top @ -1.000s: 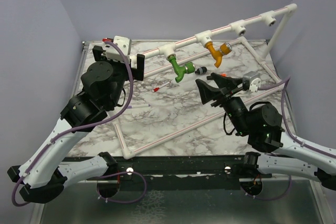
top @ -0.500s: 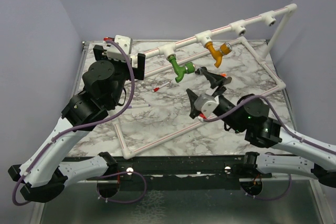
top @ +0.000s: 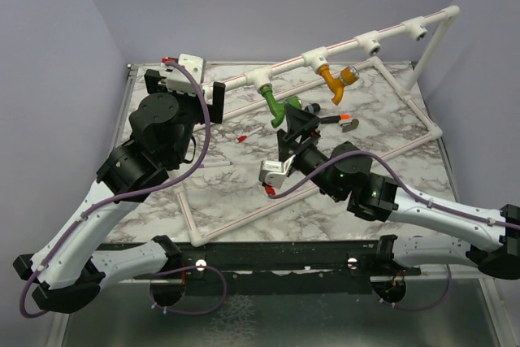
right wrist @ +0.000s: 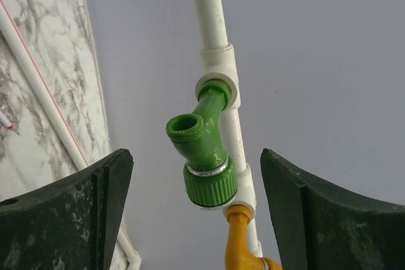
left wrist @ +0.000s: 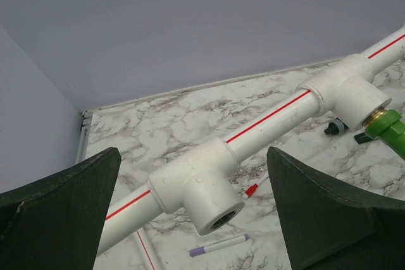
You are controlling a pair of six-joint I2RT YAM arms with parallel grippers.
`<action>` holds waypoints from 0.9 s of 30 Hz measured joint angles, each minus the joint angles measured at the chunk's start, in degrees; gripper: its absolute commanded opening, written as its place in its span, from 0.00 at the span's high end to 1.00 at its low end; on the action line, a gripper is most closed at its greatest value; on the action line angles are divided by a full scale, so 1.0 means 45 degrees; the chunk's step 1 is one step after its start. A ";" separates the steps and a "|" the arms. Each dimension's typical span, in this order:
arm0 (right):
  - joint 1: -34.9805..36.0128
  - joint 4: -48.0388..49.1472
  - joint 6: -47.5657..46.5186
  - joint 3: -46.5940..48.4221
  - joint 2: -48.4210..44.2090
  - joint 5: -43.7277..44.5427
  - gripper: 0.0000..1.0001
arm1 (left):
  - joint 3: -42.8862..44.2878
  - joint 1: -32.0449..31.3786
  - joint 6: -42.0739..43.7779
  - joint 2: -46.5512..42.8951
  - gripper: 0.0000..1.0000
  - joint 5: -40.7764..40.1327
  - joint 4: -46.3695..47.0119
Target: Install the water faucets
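Observation:
The green water faucet (top: 278, 109) hangs screwed into a T-socket of the white red-striped pipe frame (top: 357, 42). The orange faucet (top: 334, 80) is in the socket to its right. My right gripper (top: 294, 129) is open just below and in front of the green faucet. In the right wrist view its jaws stand either side of the green faucet (right wrist: 204, 156) without touching it, with the orange faucet (right wrist: 240, 241) behind. My left gripper (top: 185, 95) is open at the frame's left end, straddling an empty T-socket (left wrist: 202, 191) with nothing held.
A red-tipped pen (top: 249, 133) and a purple pen (left wrist: 218, 245) lie on the marble table. A small black part (top: 311, 108) sits by the green faucet. The frame's low pipes (top: 244, 221) cross the table. Walls close in on the left, back and right.
My right arm has swung left from the table's right side and rolled over, ending under the green faucet with its jaws wider. The left arm has not moved.

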 measured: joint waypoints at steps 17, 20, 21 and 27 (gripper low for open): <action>0.0000 0.2584 -0.1812 0.0000 0.2195 0.1666 0.38 | 0.0000 0.0000 0.0282 -0.0010 0.01 -0.0126 0.0000; 0.0000 0.2953 -0.1943 0.0000 0.2361 0.1909 0.41 | 0.0000 0.0000 0.0321 -0.0029 0.01 -0.0136 0.0000; 0.0000 0.3050 -0.1957 0.0000 0.2395 0.1972 0.43 | 0.0000 0.0000 0.0330 -0.0039 0.01 -0.0136 0.0000; 0.0000 0.3619 -0.2040 0.0005 0.2487 0.2244 0.56 | 0.0000 0.0000 0.0374 -0.0083 0.01 -0.0180 0.0005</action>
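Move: The green faucet's body lies about 5 cm ahead of the right hand and 3 cm to its left, nearly level with it. The white tee holding it is some 9 cm ahead, 5 cm left and 3 cm higher; the orange faucet hangs about 9 cm ahead, 7 cm right and 2 cm above. From the left hand the green faucet is roughly 14 cm right, level fore and aft, and about 4 cm lower. Forward and a little left, about 4 cm in all, the right hand slides its open fingers around the green faucet's spout, one above and one below, dipping slightly on the way and then rising again. It swings about 10 degrees clockwise as the fingers narrow to about half open; a firm grip can't be seen yet. ##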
